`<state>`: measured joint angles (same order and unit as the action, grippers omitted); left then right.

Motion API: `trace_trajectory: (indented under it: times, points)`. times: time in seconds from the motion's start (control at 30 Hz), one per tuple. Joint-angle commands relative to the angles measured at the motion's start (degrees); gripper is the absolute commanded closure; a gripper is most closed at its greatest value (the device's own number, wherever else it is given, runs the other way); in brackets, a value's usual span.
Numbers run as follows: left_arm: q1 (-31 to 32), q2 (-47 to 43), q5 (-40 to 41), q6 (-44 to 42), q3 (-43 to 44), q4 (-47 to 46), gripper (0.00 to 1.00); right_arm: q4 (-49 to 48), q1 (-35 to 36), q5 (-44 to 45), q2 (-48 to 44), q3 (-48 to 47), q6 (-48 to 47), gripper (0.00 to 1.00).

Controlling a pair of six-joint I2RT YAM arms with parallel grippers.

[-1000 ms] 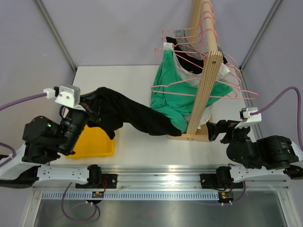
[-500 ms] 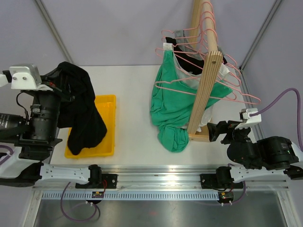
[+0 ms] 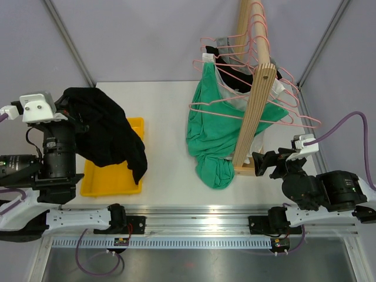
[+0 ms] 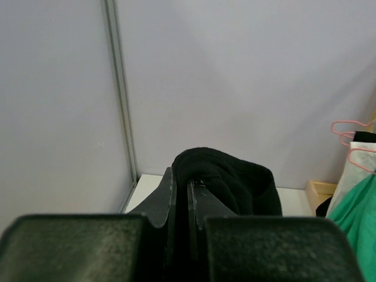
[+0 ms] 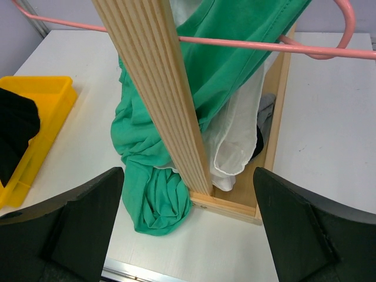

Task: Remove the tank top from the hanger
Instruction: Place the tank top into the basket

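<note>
The black tank top [image 3: 108,135] hangs free of the rack, bunched in my left gripper [image 3: 71,113] above the yellow bin [image 3: 103,179] at the table's left. In the left wrist view the gripper [image 4: 181,176] is shut, with black cloth [image 4: 235,179] pinched between the jaws and draped over the tips. Several pink hangers [image 3: 235,70] stay on the wooden rack [image 3: 255,111]. My right gripper [image 3: 264,163] stands open by the rack's base; in its own view the gripper [image 5: 188,176] holds nothing and faces the wooden post [image 5: 158,76].
A green garment [image 3: 214,135] hangs from a pink hanger [image 5: 276,47] and pools on the table [image 3: 164,117] beside the rack's foot. A white garment [image 5: 241,141] hangs behind the post. The bin's corner [image 5: 41,100] shows at the right wrist view's left.
The left arm has pulled the black tank top away from the rack and swung it left and up over the yellow bin. The right gripper has edged slightly toward the rack.
</note>
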<state>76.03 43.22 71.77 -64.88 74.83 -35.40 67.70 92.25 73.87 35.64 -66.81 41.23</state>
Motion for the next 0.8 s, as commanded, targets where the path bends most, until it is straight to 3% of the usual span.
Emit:
trace_trajectory:
  times: [0.0,0.07,0.13,0.17,0.2,0.23,0.3,0.4,0.47,0.6,0.77]
  points:
    - [-5.2,-1.6,-3.3,8.2,-0.9,10.1,1.00,-3.5,0.4,0.2,0.7,0.8,-1.2,0.00]
    - [-9.4,-2.4,-5.5,20.2,-0.6,19.3,1.00,-4.2,0.4,0.1,0.4,1.1,-1.5,0.01]
    - [-18.7,-1.3,-8.7,25.5,-1.3,27.9,1.00,-4.7,0.4,0.0,0.4,1.2,-1.9,0.00]
    - [-22.6,-0.6,-10.7,33.3,-1.0,31.9,1.00,-4.6,0.4,0.0,0.1,1.2,-2.0,0.00]
    - [-30.7,1.4,-16.1,37.7,-0.5,36.1,1.00,-4.7,0.4,-0.1,0.1,1.2,-2.1,0.01]
    - [-34.9,2.2,-19.1,41.1,-0.2,41.8,1.00,-4.3,0.4,-0.1,0.1,1.2,-1.9,0.01]
    - [-46.8,3.9,-28.2,50.1,0.0,46.2,1.00,-3.8,0.4,-0.4,-0.1,1.2,-1.4,0.00]
    - [-57.3,5.6,-37.8,56.7,-1.4,48.3,1.00,-2.5,0.4,-0.3,-0.5,1.2,-0.5,0.01]
    - [-58.9,6.4,-40.0,59.0,-3.4,49.0,1.00,-0.8,0.4,0.0,-0.7,1.2,0.9,0.00]
    - [-59.9,7.1,-36.9,60.8,-8.7,47.4,1.00,0.2,0.4,0.7,-1.1,0.8,1.2,0.00]
    - [-65.1,9.7,-39.7,67.4,-10.7,54.1,1.00,0.0,0.5,0.8,-1.4,0.9,0.8,0.00]
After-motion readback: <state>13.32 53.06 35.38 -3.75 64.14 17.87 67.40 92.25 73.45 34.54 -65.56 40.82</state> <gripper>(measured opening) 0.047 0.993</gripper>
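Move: My left hand already holds the tank top high above the table. The basket's middle lies about 12 cm ahead of it, 7 cm to its left and some 52 cm below. The bunched lower end of the green garment is roughly 4 cm ahead and 35 cm to the right, and the foot of the rack's post 5 cm ahead and 47 cm to the right, both far below. From my right hand the basket is about 14 cm ahead, 56 cm to the left and 30 cm below. Keeping my left fingers shut on the black tank top, I swing it left by about 5 cm, easing down a little. Then I reach forward about 13 cm and sink ever faster, some 19 cm in all, out over the basket. Meanwhile the wrist turns counter-clockwise by 15 to 20 degrees and tips the fingers down about 25. ##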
